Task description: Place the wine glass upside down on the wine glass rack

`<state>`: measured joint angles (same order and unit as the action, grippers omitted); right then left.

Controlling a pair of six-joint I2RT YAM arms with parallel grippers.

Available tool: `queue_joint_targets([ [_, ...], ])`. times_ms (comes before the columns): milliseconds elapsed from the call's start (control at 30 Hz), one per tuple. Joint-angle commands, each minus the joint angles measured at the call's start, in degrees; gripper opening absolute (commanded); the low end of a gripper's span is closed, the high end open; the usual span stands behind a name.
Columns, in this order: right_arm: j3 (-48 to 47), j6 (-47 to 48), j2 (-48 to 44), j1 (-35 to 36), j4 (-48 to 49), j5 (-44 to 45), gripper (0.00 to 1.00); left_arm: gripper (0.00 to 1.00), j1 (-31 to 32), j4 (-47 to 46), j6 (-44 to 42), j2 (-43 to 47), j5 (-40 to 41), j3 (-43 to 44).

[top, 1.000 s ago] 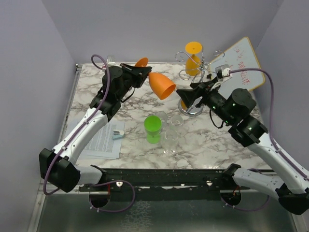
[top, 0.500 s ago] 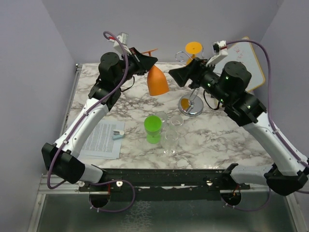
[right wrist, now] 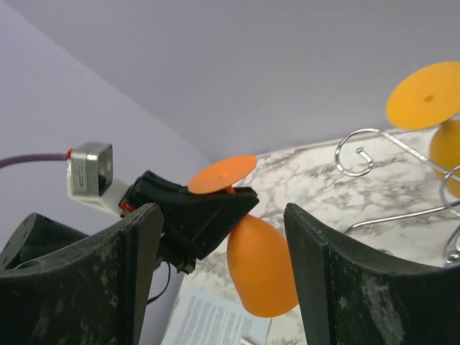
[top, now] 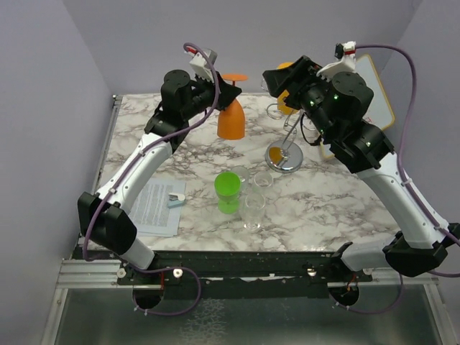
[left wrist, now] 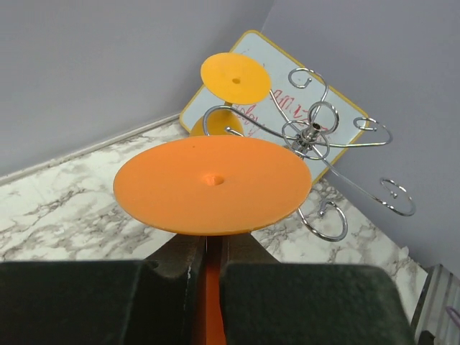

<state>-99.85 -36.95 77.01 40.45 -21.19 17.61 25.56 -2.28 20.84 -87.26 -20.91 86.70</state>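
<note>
My left gripper point(top: 227, 94) is shut on the stem of an orange wine glass point(top: 231, 122) and holds it upside down above the table, foot up, left of the rack. In the left wrist view the foot point(left wrist: 213, 183) fills the middle, with the stem between the jaws of that gripper point(left wrist: 208, 266). The silver wire rack point(top: 286, 140) stands on its disc base point(top: 284, 159); its curled arms point(left wrist: 314, 136) lie just beyond the foot. A second orange glass point(top: 288, 90) hangs on the rack. My right gripper point(top: 277, 77) is open and empty, raised by the rack's top, facing the held glass point(right wrist: 262, 266).
A green cup point(top: 228, 191) and several clear glasses point(top: 255, 201) stand at the table's middle front. A printed sheet point(top: 154, 207) with a small object on it lies front left. A tilted whiteboard point(top: 370, 93) leans at the back right behind the rack.
The left arm has turned the orange glass from tilted sideways to fully upside down. The right gripper has risen a little, by the rack's top.
</note>
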Motion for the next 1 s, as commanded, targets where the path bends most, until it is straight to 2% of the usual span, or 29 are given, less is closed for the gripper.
queue_joint_targets([
  [0,-3.3,4.6,1.2,0.0,-0.7,12.3,0.73,0.00,-0.1,-3.3,-7.0,-4.0,-8.5,3.7],
  [133,-3.7,5.2,1.5,-0.1,-1.4,17.3,0.73,0.00,-0.1,-7.4,-10.7,-7.6,-16.1,4.4],
  [333,-4.7,5.7,2.3,-0.3,-2.8,18.5,0.73,0.00,-0.1,-16.1,-11.3,-13.9,-27.1,6.2],
  [567,-3.7,6.8,2.0,-0.3,-2.5,20.7,0.73,0.00,-0.1,-18.1,-13.6,-19.9,-33.4,10.2],
  [967,-2.9,9.2,2.3,-0.3,-1.3,20.6,0.72,0.00,0.0,-25.8,-8.0,-27.0,-39.6,14.3],
])
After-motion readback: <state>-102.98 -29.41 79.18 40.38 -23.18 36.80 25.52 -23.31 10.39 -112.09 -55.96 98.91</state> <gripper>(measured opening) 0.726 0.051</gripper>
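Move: The left hand holds the orange wine glass upside down by its stem. The rack's empty left hook lies about 8 cm ahead, 12 cm right and 5 cm below it; the near-left hook is 3 cm back and 15 cm right, about as low. The hung yellow glass is some 11 cm ahead and 16 cm right, the rack's hub 5 cm ahead and 22 cm right. From the right hand the left hook is roughly 11 cm ahead, 1 cm right and 15 cm lower. Rightward and down, the left hand carries the inverted orange glass about 9 cm across to the empty hooks on the rack's left side, sinking some 5 cm before levelling off. Its wrist swings some 35 degrees clockwise, fingers still shut on the stem. The empty right hand shifts aside to the right and a little forward, turning clockwise, its fingers staying open. ##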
